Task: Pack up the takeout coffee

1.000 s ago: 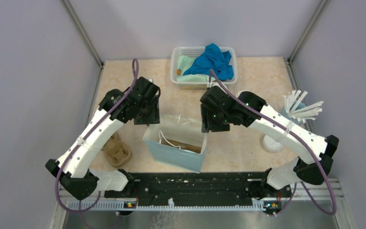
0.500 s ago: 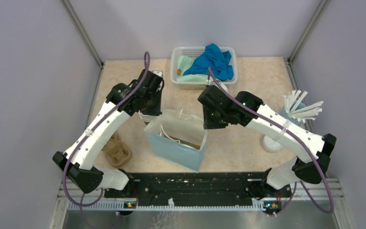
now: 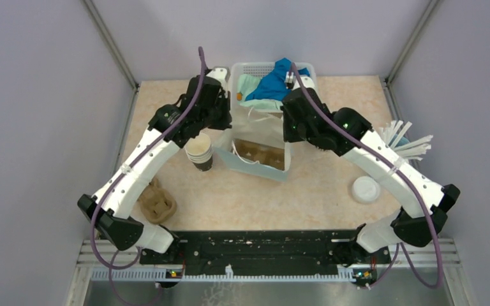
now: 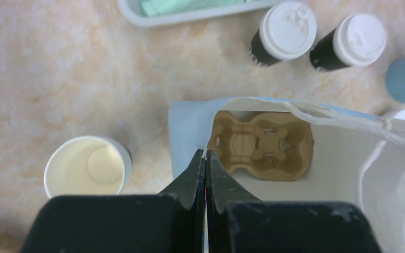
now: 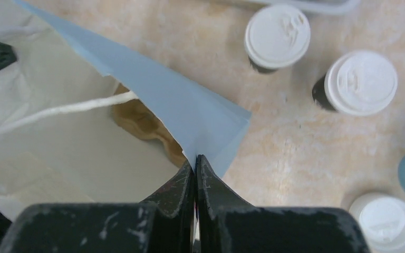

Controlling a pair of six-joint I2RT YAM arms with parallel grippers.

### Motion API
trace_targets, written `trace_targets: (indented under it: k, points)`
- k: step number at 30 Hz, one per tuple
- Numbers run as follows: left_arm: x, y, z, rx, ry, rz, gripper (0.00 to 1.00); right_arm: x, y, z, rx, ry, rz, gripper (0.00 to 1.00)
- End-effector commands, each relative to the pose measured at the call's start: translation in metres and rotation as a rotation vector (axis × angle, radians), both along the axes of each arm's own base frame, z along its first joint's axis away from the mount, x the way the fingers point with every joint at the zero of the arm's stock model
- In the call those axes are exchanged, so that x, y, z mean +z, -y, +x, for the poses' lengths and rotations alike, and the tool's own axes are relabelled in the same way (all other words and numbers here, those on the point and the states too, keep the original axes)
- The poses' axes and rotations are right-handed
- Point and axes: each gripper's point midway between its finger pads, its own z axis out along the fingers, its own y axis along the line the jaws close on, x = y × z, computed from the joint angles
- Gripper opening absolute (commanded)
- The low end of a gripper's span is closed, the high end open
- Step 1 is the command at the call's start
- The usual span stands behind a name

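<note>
An open takeout coffee cup (image 3: 199, 152) (image 4: 87, 166) with a cream inside and no lid stands left of the light blue paper bag (image 3: 258, 167). Two lidded cups (image 4: 287, 30) (image 4: 358, 39) stand beyond the bag, and the right wrist view shows them too (image 5: 277, 36) (image 5: 361, 81). A loose white lid (image 3: 365, 189) (image 5: 387, 221) lies on the right. My left gripper (image 4: 205, 154) (image 3: 220, 124) is shut on the bag's left rim (image 4: 190, 132). My right gripper (image 5: 195, 158) (image 3: 288, 131) is shut on the right rim corner (image 5: 211, 132). The bag is spread open between them.
A brown pulp tray (image 4: 263, 145) lies inside the bag and another (image 3: 156, 203) rests on the table at the left. A white basket (image 3: 239, 70) of cloths stands at the back. A blue cup of white sticks (image 3: 403, 141) is at the right.
Both grippers closed on the bag's rim and carried the bag away from the near edge toward the basket. The open cup now shows to its left.
</note>
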Motion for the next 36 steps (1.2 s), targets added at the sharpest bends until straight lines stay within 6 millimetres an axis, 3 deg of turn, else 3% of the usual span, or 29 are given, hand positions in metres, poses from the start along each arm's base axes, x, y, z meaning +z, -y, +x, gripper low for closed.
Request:
trace_targets:
  k: [1,5,10,11,21,23,31,34,36]
  points:
    - [0.041,0.016,0.024,-0.004,0.244,-0.164,0.0,0.031,-0.009,0.027,0.106,0.252,-0.024,0.0]
    - [0.022,0.019,0.018,-0.018,0.362,-0.3,0.0,0.011,-0.01,0.033,0.159,0.393,-0.015,0.0]
    - [0.006,0.022,-0.004,-0.076,0.409,-0.41,0.0,0.017,-0.007,0.027,0.166,0.439,0.034,0.04]
    - [0.012,0.021,-0.009,-0.087,0.438,-0.439,0.0,0.017,-0.008,0.023,0.178,0.431,0.049,0.05]
    - [0.01,0.014,-0.027,-0.104,0.443,-0.469,0.0,0.01,-0.002,-0.012,0.147,0.223,0.111,0.35]
    - [0.002,0.016,-0.031,-0.124,0.416,-0.464,0.0,0.002,0.006,-0.021,0.134,0.161,0.081,0.45]
    - [-0.022,0.015,-0.046,-0.163,0.333,-0.419,0.0,-0.007,0.026,-0.061,0.222,-0.031,-0.022,0.65]
    - [-0.027,0.007,-0.049,-0.142,0.325,-0.392,0.0,0.0,0.038,-0.067,0.211,-0.029,-0.032,0.7]
    - [-0.029,0.003,-0.051,-0.134,0.318,-0.384,0.0,0.013,0.033,-0.07,0.252,-0.002,0.009,0.7]
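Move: The paper bag, holding the cup tray, hangs pinched between both hands. Its middle is about 9 cm to the left hand's right, 3 cm back and 10 cm below. From the right hand it is roughly 10 cm left, level fore and aft, and 10 cm below. The cup stack stands some 10 cm left of the left hand and 3 cm back. Beyond the right hand are two lidded cups: the inner one about 9 cm straight ahead, the outer one 6 cm ahead and 11 cm right. The bag, pinched at its rim on both sides, is carried a last 1–2 cm forward and lowered about 4.5 cm by both hands, their fingertips tilting upward. The right hand then opens wide, lets go of the rim, rises slightly and draws back some 7 cm, fingers tipping down again. The left stays shut on its side, easing back about 5 cm and rolling its left side down. ##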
